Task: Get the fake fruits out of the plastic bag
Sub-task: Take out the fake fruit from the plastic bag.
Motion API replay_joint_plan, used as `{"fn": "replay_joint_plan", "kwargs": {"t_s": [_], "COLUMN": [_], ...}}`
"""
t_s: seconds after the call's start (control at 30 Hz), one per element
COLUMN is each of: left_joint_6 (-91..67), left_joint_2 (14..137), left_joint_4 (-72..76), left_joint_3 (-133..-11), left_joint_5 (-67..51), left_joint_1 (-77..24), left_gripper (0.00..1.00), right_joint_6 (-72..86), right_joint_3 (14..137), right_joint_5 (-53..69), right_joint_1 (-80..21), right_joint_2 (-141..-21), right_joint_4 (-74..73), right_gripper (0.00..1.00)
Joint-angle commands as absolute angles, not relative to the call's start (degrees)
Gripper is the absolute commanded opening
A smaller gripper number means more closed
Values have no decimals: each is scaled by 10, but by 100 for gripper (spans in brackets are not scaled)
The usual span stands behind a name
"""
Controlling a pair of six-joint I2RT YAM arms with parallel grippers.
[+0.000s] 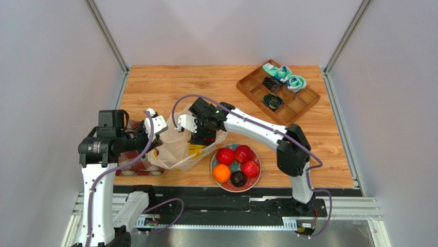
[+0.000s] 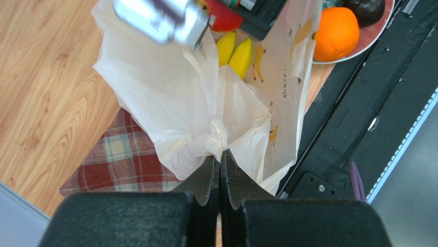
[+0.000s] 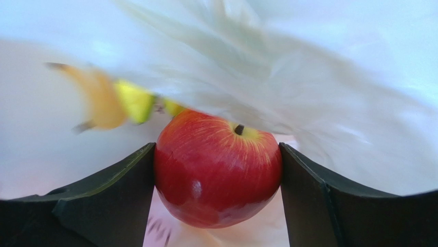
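The cream plastic bag (image 1: 177, 149) lies left of the plate, its mouth toward my right arm. My left gripper (image 2: 220, 157) is shut on a bunched bit of the bag (image 2: 180, 103) and holds it up. My right gripper (image 3: 217, 146) is inside the bag, both fingers pressed against a red apple (image 3: 216, 175). Yellow bananas (image 2: 235, 51) lie in the bag mouth beside it. From above, the right gripper (image 1: 203, 135) reaches into the bag opening. On the plate (image 1: 229, 188) sit two red round fruits (image 1: 225, 155), a strawberry (image 1: 250, 169), an orange (image 1: 221, 173) and a dark round fruit (image 1: 238, 178).
A red plaid cloth (image 1: 131, 162) lies under the bag's left side. A wooden compartment tray (image 1: 247, 85) with small items stands at the back right. The black rail runs along the table's near edge, just below the plate and bag.
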State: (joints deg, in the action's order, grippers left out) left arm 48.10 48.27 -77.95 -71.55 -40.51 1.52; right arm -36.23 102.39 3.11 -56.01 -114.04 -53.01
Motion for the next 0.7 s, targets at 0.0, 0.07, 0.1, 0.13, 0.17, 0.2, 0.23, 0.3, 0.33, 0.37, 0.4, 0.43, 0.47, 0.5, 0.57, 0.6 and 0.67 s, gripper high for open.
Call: {"fn": "replay_joint_plan", "kwargs": {"t_s": [0.0,0.07,0.1,0.13,0.17,0.2,0.23,0.3,0.33,0.37,0.4,0.43,0.47,0.5,0.57,0.6,0.67], "left_joint_6": [472,468,464,462,465,461,458,446,441,431,427,423,418,415,410,407,401], "left_joint_2": [480,485,488,490,492,495,496,500,503,504,509,511,513,515,518,521,525], "left_joint_4": [-905,-897,-894,-890,-887,-882,-876,-859,-853,-843,-839,-835,-828,-825,-815,-812,-806], "left_joint_3": [-708,-708,-708,-708,-708,-708,-708,-708,-708,-708,-710,-713,-714,-714,-713,-713,-714], "left_joint_5": [-436,-434,-432,-430,-431,-430,-425,-421,-416,-413,-410,-403,-400,-397,-393,-391,-389], "left_joint_1": [14,14,14,15,15,14,14,14,15,15,14,15,15,14,14,15,14], "left_gripper": [0,0,0,0,0,0,0,0,0,0,0,0,0,0,0,0,0], "right_joint_6": [-338,-335,-331,-325,-317,-311,-305,-283,-280,-290,-299,-312,-324,-354,-383,-412,-440], "right_joint_3": [1007,997,987,984,985,989,1000,1013,1030,1037,1041,1037,1014,993,927,906,837], "right_joint_5": [196,268,286,301,325,330,336,362,368,378,378,376,367,362,338,331,314], "right_joint_1": [-561,-557,-556,-555,-554,-553,-548,-542,-542,-542,-543,-542,-541,-541,-534,-530,-525], "right_joint_2": [-1020,-1000,-985,-980,-977,-976,-976,-971,-967,-962,-955,-927,-911,-888,-832,-815,-768], "right_joint_4": [-503,-501,-493,-488,-486,-485,-485,-476,-477,-484,-508,-518,-526,-537,-548,-556,-563], "right_gripper": [36,37,38,39,40,40,39,39,39,39,39,39,40,40,41,41,42]}}
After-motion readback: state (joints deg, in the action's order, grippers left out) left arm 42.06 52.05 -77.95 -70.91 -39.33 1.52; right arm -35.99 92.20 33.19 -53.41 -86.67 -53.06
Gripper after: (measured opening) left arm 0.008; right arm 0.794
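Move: The red apple is already in the right fingers inside the bag; the plate it is bound for lies about 10 cm back, 12 cm to the right and 9 cm below. The orange on the plate is some 13 cm back and 6 cm right, and the bananas in the bag lie level fore and aft, about 4 cm left, both some 9 cm below. From the left hand, which holds the bag, the plate is roughly 30 cm right, 2 cm ahead and 23 cm below. The apple, still pinched between the right pads, is drawn quickly up about 14 cm out of the bag and some 10 cm back, edging right at the end, while the wrist swings the fingertips roughly 30 degrees out to the left. The left fingers stay shut on the bag's edge, sinking about 1.5 cm and tipping down slightly. ##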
